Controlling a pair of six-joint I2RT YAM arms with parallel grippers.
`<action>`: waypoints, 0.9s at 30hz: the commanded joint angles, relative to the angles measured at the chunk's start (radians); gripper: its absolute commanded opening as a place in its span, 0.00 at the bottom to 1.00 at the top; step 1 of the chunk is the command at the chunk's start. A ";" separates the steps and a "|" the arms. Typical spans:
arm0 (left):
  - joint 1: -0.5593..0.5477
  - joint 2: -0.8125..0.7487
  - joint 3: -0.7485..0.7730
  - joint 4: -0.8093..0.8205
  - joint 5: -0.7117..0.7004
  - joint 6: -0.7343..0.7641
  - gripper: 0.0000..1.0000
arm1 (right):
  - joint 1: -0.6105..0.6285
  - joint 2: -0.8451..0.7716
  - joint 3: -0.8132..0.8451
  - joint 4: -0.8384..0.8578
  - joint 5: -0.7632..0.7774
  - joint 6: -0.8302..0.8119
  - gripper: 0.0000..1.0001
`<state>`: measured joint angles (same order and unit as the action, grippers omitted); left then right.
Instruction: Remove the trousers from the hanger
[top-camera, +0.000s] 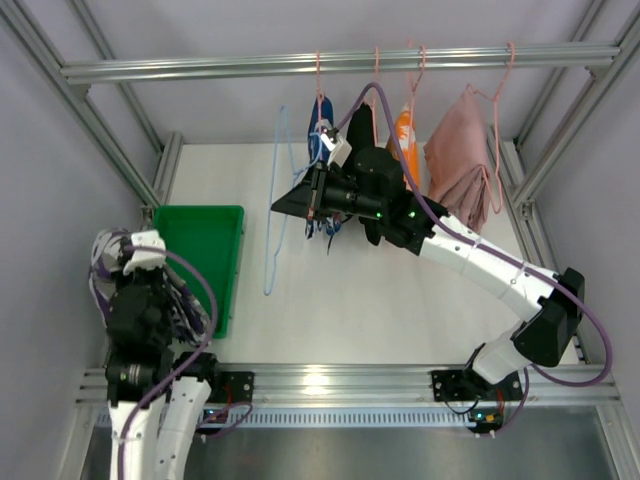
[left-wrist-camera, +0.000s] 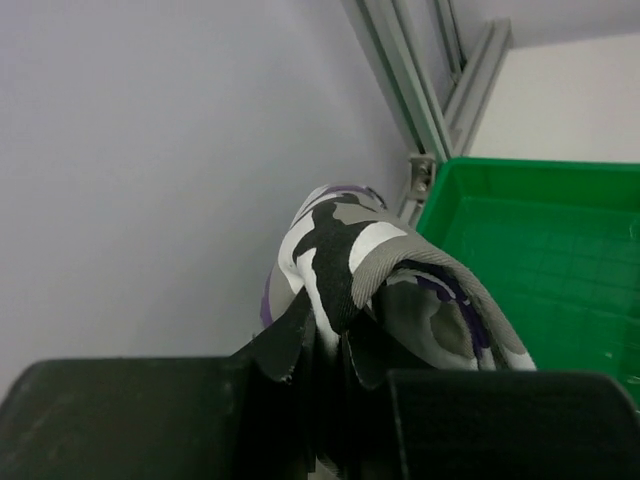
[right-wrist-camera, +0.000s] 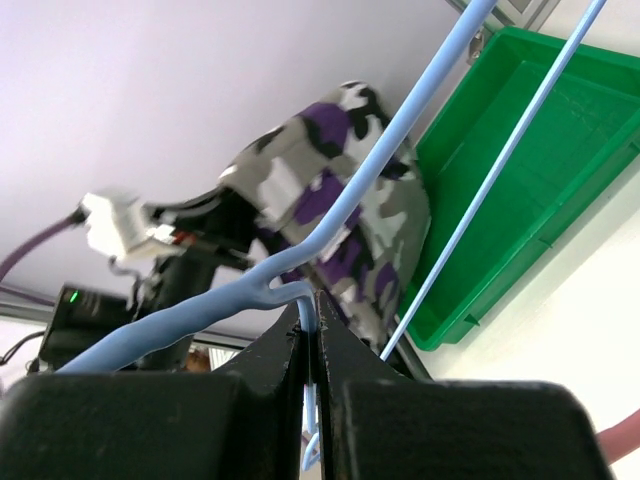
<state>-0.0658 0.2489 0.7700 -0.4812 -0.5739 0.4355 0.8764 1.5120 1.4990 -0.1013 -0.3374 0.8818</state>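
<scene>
My left gripper (left-wrist-camera: 335, 350) is shut on a fold of the trousers (left-wrist-camera: 370, 265), a soft purple, white and dark-grey print that bunches up over its fingers. From above, the trousers (top-camera: 184, 310) hang along the left arm near the left gripper (top-camera: 140, 262), at the table's near-left corner. They are apart from the light-blue wire hanger (top-camera: 276, 200), which carries no cloth. My right gripper (top-camera: 282, 204) is shut on that hanger (right-wrist-camera: 400, 130) near its twisted neck, the wire pinched between the jaws of the right gripper (right-wrist-camera: 312, 312). Beyond it the trousers (right-wrist-camera: 345, 195) show on the left arm.
A green bin (top-camera: 205, 262) lies just right of the left arm, also seen as the green bin (left-wrist-camera: 545, 250) and the green bin (right-wrist-camera: 520, 150). A metal rail (top-camera: 340, 65) across the back carries pink hangers with a blue-and-white garment (top-camera: 322, 128), an orange one (top-camera: 405, 135) and a pink one (top-camera: 460, 165).
</scene>
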 joint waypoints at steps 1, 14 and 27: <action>0.006 0.133 -0.008 0.289 0.017 -0.082 0.00 | -0.007 -0.027 0.010 0.045 -0.002 -0.012 0.00; 0.007 0.749 -0.011 0.521 0.092 -0.352 0.03 | -0.016 -0.058 0.029 0.005 -0.006 -0.093 0.00; 0.020 0.595 0.154 0.215 0.459 -0.569 0.99 | -0.013 -0.191 -0.023 -0.104 0.017 -0.199 0.00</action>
<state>-0.0521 0.9665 0.7902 -0.2111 -0.2379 -0.0509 0.8745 1.4044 1.4883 -0.1654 -0.3336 0.7273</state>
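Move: The left hand, already pinching the camouflage trousers, has the green tray they are taken to lying about 11 cm ahead, 8 cm to its right and some 31 cm below. The bared blue hanger hangs roughly 28 cm to the left hand's right and 7 cm farther out, at nearly the same height. From the right hand, which still holds that hanger, the tray is about 20 cm left, 4 cm ahead and 36 cm down. Letting go of the trousers over the green tray: the left hand swings them forward about 17 cm and down some 13 cm, drifting right, while the wrist tips down and its left side dips; near the low point the fingers spread wide, then the hand starts up and farther right. The right hand keeps its pinch on the blue hanger and eases a few centimetres right and up. ##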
